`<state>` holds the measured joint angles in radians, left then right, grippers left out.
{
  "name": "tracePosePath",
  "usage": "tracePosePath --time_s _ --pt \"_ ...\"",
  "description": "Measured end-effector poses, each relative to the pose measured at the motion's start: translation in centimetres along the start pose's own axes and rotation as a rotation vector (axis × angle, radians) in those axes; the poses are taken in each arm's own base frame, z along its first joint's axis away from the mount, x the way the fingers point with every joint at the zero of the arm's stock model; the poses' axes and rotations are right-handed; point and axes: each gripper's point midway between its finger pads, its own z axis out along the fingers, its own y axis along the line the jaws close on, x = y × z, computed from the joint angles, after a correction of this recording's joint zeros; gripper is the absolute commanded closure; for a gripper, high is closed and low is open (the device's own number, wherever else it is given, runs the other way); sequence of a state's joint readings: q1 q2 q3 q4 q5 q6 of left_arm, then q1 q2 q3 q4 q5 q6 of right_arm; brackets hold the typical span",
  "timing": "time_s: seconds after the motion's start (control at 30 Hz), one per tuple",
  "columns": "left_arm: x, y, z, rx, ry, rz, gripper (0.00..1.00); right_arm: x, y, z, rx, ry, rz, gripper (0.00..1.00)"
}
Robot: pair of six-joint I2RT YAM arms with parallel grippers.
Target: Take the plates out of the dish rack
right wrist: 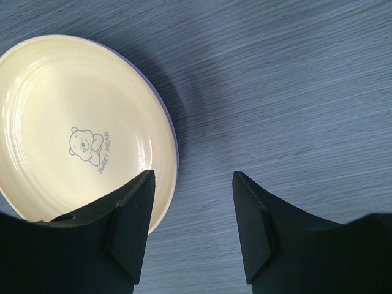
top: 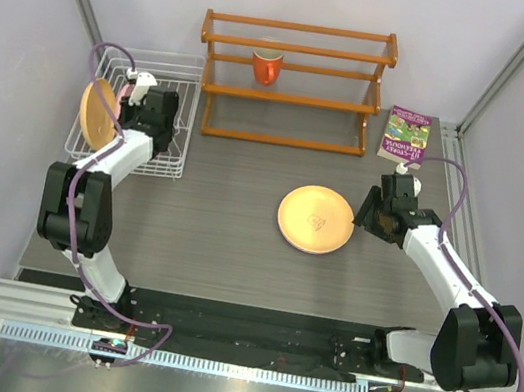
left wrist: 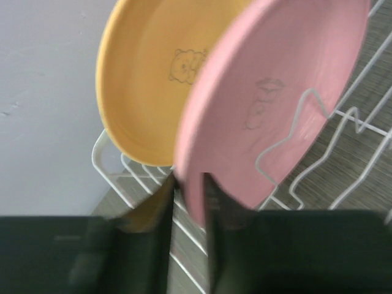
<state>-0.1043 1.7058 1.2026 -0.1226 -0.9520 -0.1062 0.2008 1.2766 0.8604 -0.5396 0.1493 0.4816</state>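
The white wire dish rack [top: 175,69] stands at the far left. An orange-tan plate [left wrist: 147,79] stands on edge in it, and a pink plate [left wrist: 275,92] stands just to the right of that one. My left gripper [left wrist: 191,190] reaches into the rack, its two fingers pressed on either side of the pink plate's rim; the view is blurred. Another orange-tan plate [top: 316,219] lies flat on the table, with a thin lavender edge showing under its rim. My right gripper [right wrist: 193,174] hovers open and empty over the table at that plate's right rim.
An orange-brown wooden shelf rack [top: 287,109] stands at the back centre with an orange-red mug [top: 267,66] on it. A colourful booklet [top: 407,135] lies at the back right. Pale walls close in on both sides.
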Motion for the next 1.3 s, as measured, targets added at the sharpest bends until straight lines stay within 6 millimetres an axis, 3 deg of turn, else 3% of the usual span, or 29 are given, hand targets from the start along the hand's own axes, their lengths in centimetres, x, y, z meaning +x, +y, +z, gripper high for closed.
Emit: tracePosePath --time_s 0.07,0.47,0.93,1.13,1.3 --pt "-0.2 0.4 -0.1 -0.011 0.0 -0.004 1.0 0.0 0.0 0.0 0.0 0.0 -0.002 0.41" --pt "-1.3 1.7 -0.4 -0.042 -0.01 0.006 1.0 0.0 0.0 0.0 0.0 -0.001 -0.001 0.41" --pt "-6.2 7.7 -3.8 -0.151 -0.115 -0.044 1.0 -0.7 0.1 -0.9 -0.011 -0.037 0.004 0.4" --pt "-7.8 7.8 -6.5 -0.073 -0.161 -0.096 1.0 -1.4 0.3 -1.8 -0.029 -0.073 0.004 0.37" --pt "-8.5 5.4 -10.4 0.204 -0.17 -0.233 1.0 -3.1 1.6 -3.4 -0.099 -0.161 0.008 0.34"
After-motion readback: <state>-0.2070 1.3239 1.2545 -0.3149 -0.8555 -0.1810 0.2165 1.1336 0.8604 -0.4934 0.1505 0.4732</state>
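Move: The left hand has its half-closed fingers around the near rim of the pink plate, whose middle lies about 6 cm ahead, 2 cm to the right and roughly level. The yellow plate still racked stands some 7 cm to the left of the pink one; the dish rack's middle is about 4 cm ahead, 4 cm right and 8 cm below. From the right hand the pink plate lies some 58 cm left, 17 cm farther out and 7 cm higher. The left fingers close the rest of the way on the pink plate's rim and pinch it, then, after a slow start, lift it up and out of the dish rack, about 13 cm, easing back; late on the hand swings right, with the fingertips tipping up and turning clockwise. The half-open right hand rises about 5 cm off beside the stacked plates, its fingers tipping up. ##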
